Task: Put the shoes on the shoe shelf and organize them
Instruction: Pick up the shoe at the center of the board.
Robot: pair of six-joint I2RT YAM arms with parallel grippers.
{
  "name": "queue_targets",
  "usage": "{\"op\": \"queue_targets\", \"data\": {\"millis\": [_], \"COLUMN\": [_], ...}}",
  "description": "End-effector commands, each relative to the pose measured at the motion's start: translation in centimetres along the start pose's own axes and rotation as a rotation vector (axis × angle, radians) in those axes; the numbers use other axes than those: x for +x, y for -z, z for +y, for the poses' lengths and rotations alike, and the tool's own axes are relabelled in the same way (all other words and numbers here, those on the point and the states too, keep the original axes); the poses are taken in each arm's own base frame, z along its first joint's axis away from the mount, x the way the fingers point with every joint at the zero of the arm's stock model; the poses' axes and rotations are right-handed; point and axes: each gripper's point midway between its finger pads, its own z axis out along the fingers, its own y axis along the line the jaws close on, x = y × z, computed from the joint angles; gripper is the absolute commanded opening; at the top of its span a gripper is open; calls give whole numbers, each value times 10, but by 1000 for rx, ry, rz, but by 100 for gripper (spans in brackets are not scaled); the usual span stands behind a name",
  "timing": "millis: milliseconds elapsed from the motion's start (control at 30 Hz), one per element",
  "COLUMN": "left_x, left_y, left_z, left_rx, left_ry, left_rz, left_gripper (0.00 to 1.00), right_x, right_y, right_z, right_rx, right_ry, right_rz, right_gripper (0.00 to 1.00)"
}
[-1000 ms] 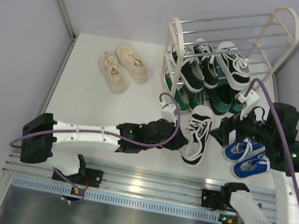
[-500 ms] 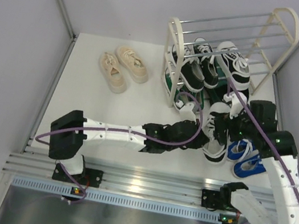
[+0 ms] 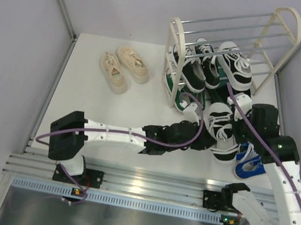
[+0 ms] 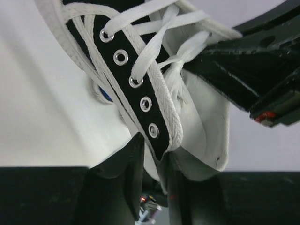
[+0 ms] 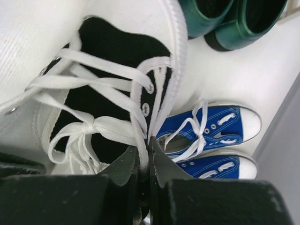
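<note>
A black white-laced canvas sneaker [image 3: 220, 130] hangs between both arms, just in front of the shoe shelf [image 3: 175, 41]. My left gripper [image 3: 202, 134] reaches in from the left. Its fingers still straddle the eyelet flap of one black sneaker [image 4: 136, 61], with the left gripper [image 4: 154, 159] closed narrowly round it. My right gripper [image 5: 148, 147] is shut on the laced edge of the black sneaker [image 5: 112, 51]. It comes from the right in the top view, where the right gripper [image 3: 235, 127] meets the sneaker.
Blue sneakers [image 3: 249, 163] lie on the table under the right arm, with the blue sneakers [image 5: 220, 126] seen below the held shoe. Green loafers [image 5: 220, 18] stand beside them. Cream sneakers [image 3: 124, 68] lie at the back left. Black-and-white sneakers [image 3: 238, 61] sit on the shelf.
The left arm carried the black sneaker to the right toward the shelf. The right gripper came in from open and shut on the sneaker. The left gripper's hold has eased slightly.
</note>
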Motion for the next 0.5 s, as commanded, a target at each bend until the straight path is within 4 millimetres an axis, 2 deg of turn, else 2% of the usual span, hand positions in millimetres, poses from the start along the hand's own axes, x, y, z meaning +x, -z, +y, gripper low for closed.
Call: {"op": "queue_targets", "data": {"millis": [0, 33, 67, 133, 167, 233, 267, 300, 333, 367, 433, 467], "left_x": [-26, -25, -21, -18, -23, -14, -21, -22, -13, -19, -13, -17], "left_y": [48, 55, 68, 83, 98, 109, 123, 128, 129, 141, 144, 152], "left_z": [-78, -79, -79, -79, -83, -67, -68, -63, -40, -41, -17, -16], "left_rx": [375, 404, 449, 486, 518, 514, 537, 533, 494, 512, 475, 480], "left_ry": [14, -3, -24, -55, -86, -121, -142, -154, -192, -200, -225, -235], "left_rz": [-45, -43, -22, -5, -15, 7, -17, -23, -13, -37, -40, -58], "left_gripper": [32, 56, 64, 78, 80, 83, 87, 87, 88, 90, 91, 91], "right_x": [-38, -36, -36, -33, -29, -26, -24, -23, -23, -24, -27, -28], "right_y": [35, 40, 44, 46, 45, 44, 42, 41, 41, 41, 42, 42], "right_z": [-9, -8, -4, 6, 11, 26, 31, 40, 45, 49, 60, 64], "right_rx": [17, 7, -17, -74, -101, -187, -217, -268, -297, -323, -390, -423], "right_ry": [108, 119, 146, 197, 207, 256, 265, 292, 306, 321, 355, 369], "right_rz": [-188, -189, -203, -217, -207, -213, -210, -222, -230, -239, -273, -275], "right_gripper": [0, 0, 0, 0, 0, 0, 0, 0, 0, 0, 0, 0]}}
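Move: The black-and-white sneaker is pinched by both grippers; its middle lies about 5 cm ahead and 3 cm to the right of the left gripper, and some 4 cm left of and slightly below the right one. The other black-and-white sneaker, already on the shelf, stands roughly 30 cm ahead of the right gripper. The green loafers are about 22 cm ahead and 17 cm below it, the blue shoes about 13 cm to its right and 18 cm down. Open the left gripper wide to free the sneaker's edge and draw it away to the left, about 10 cm, while going back and up some 7 cm each. Keep the right gripper shut on the sneaker's upper by the laces: lift it slightly, then carry it back and left about 5 cm, turning some 25 degrees counter-clockwise. ##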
